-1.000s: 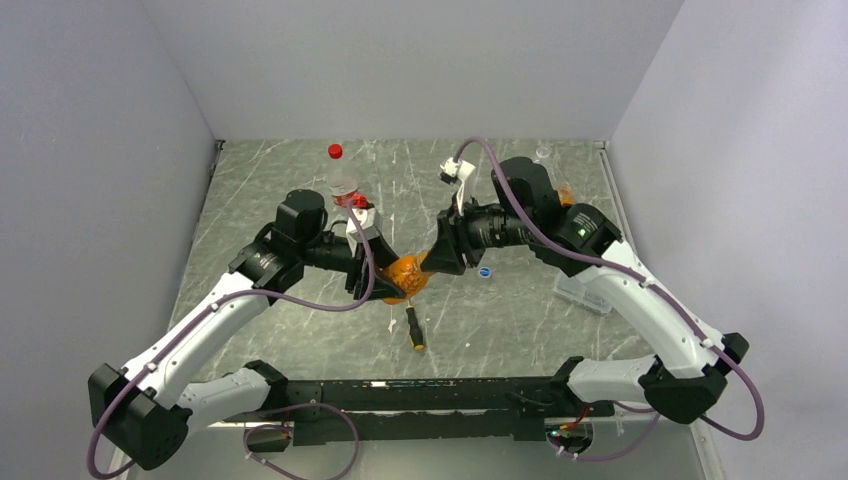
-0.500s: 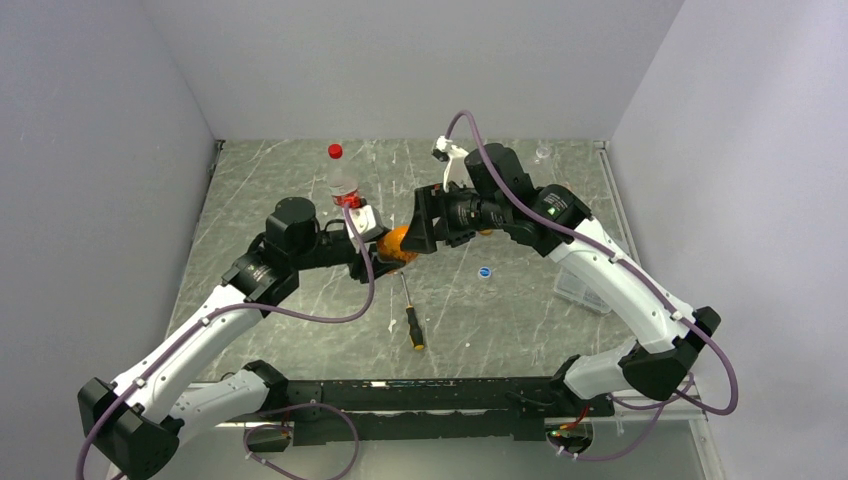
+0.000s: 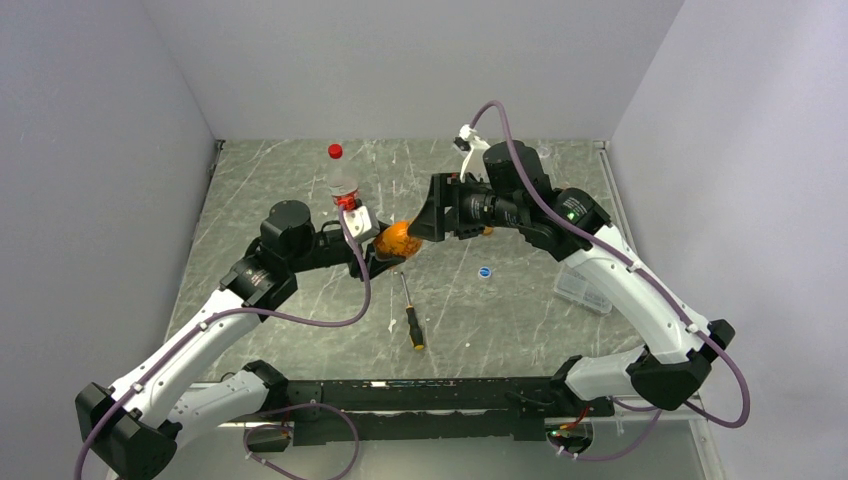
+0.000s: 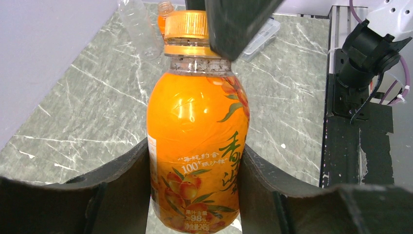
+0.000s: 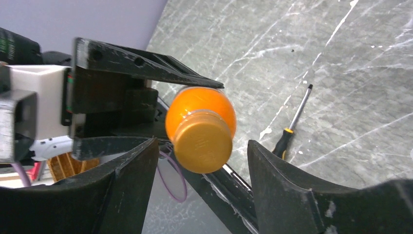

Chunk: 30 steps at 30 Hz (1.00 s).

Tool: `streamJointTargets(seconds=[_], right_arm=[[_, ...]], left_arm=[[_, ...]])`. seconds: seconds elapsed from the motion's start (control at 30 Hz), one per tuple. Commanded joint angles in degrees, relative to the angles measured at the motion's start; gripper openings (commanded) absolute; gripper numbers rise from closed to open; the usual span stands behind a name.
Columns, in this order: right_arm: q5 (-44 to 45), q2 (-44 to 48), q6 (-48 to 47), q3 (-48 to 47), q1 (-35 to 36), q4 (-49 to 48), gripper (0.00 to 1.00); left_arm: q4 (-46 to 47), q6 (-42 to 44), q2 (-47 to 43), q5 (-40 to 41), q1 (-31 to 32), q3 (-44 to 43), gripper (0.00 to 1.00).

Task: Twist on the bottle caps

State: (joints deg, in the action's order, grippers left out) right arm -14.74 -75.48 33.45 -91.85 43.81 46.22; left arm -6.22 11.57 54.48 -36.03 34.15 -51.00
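My left gripper is shut on the belly of a squat orange bottle and holds it off the table, tilted toward the right arm. An orange cap sits on the bottle's neck. My right gripper is open, with a finger on each side of that cap and a gap on both sides. A taller clear bottle with a red label stands behind the left wrist. A red cap sits on top of that bottle, and a blue cap lies on the table at centre right.
A screwdriver with a black and orange handle lies below the held bottle. A clear plastic box sits at the right, under the right forearm. A second orange bottle without a cap stands near the clear bottle.
The held bottle has moved up and toward the back of the table, both arms moving with it. The right wrist has swung round to face the cap.
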Motion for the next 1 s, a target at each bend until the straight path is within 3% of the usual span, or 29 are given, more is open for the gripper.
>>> streamJointTargets(seconds=[0.0, 0.13, 0.37, 0.47, 0.63, 0.67, 0.7, 0.8, 0.83, 0.87, 0.97], right_arm=[[-0.1, 0.3, 2.6, -0.1, -0.1, -4.7, 0.65], [-1.1, -0.2, 3.1, 0.7, -0.2, -5.6, 0.59], [-1.2, -0.9, 3.1, 1.4, -0.2, -5.6, 0.58], [-1.2, -0.9, 3.3, 1.8, -0.2, -6.2, 0.50], [-1.1, -1.8, 3.0, 1.6, -0.1, -6.4, 0.26], [-0.5, -2.0, 2.8, 1.3, -0.1, -6.1, 0.21], [0.5, -2.3, 2.2, 1.0, -0.2, -5.7, 0.17], [4.5, -3.8, 0.3, -1.2, -0.4, -3.9, 0.11], [5.8, -4.6, -0.4, -2.0, -0.5, -3.6, 0.10], [7.0, -5.6, -1.3, -2.8, -0.6, -3.3, 0.09], [11.4, -9.7, -3.9, -6.0, -0.8, -3.1, 0.08]], left_arm=[[3.8, -0.4, -1.0, 0.2, 0.0, 0.6, 0.00], [3.8, -0.3, -0.9, 0.6, 0.0, 0.5, 0.00], [5.0, -0.6, -1.1, 1.3, 0.0, 1.2, 0.00], [5.0, -0.8, -1.0, 1.1, 0.0, 1.3, 0.00], [5.6, -1.5, -1.1, 1.7, 0.0, 1.8, 0.00], [5.4, -1.7, -1.0, 2.0, 0.0, 1.7, 0.04], [4.9, -2.1, -1.0, 2.6, 0.0, 1.6, 0.17], [3.0, -4.0, -1.7, 6.5, 0.0, 1.3, 0.67], [2.1, -4.8, -2.1, 8.9, 0.0, 1.3, 0.91], [1.0, -5.4, -2.6, 11.5, 0.0, 1.0, 0.98], [-4.8, -5.7, -3.7, 18.8, 0.0, -1.3, 0.99]])
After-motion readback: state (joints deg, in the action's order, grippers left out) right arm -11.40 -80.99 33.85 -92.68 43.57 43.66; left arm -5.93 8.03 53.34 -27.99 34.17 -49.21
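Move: The orange bottle stands tilted in the left hand's fingers, its gold cap about 6 cm to the right of that hand and 6 cm above it, level in reach. The right hand is open around the cap, which lies about 1 cm ahead, 1 cm left and 1 cm below. Some 33 cm below the right hand, the screwdriver lies level in reach and 2 cm left, the blue cap about 10 cm ahead and 15 cm right. The right fingers close on the gold cap from both sides and pinch it after easing about 1 cm left and a touch down. Only then does the left hand open wide and let go of the bottle's body, while the right keeps its pinch and starts off forward and down, around 2 cm, with hardly any twist; the left hand edges some 2 cm forward and left. ##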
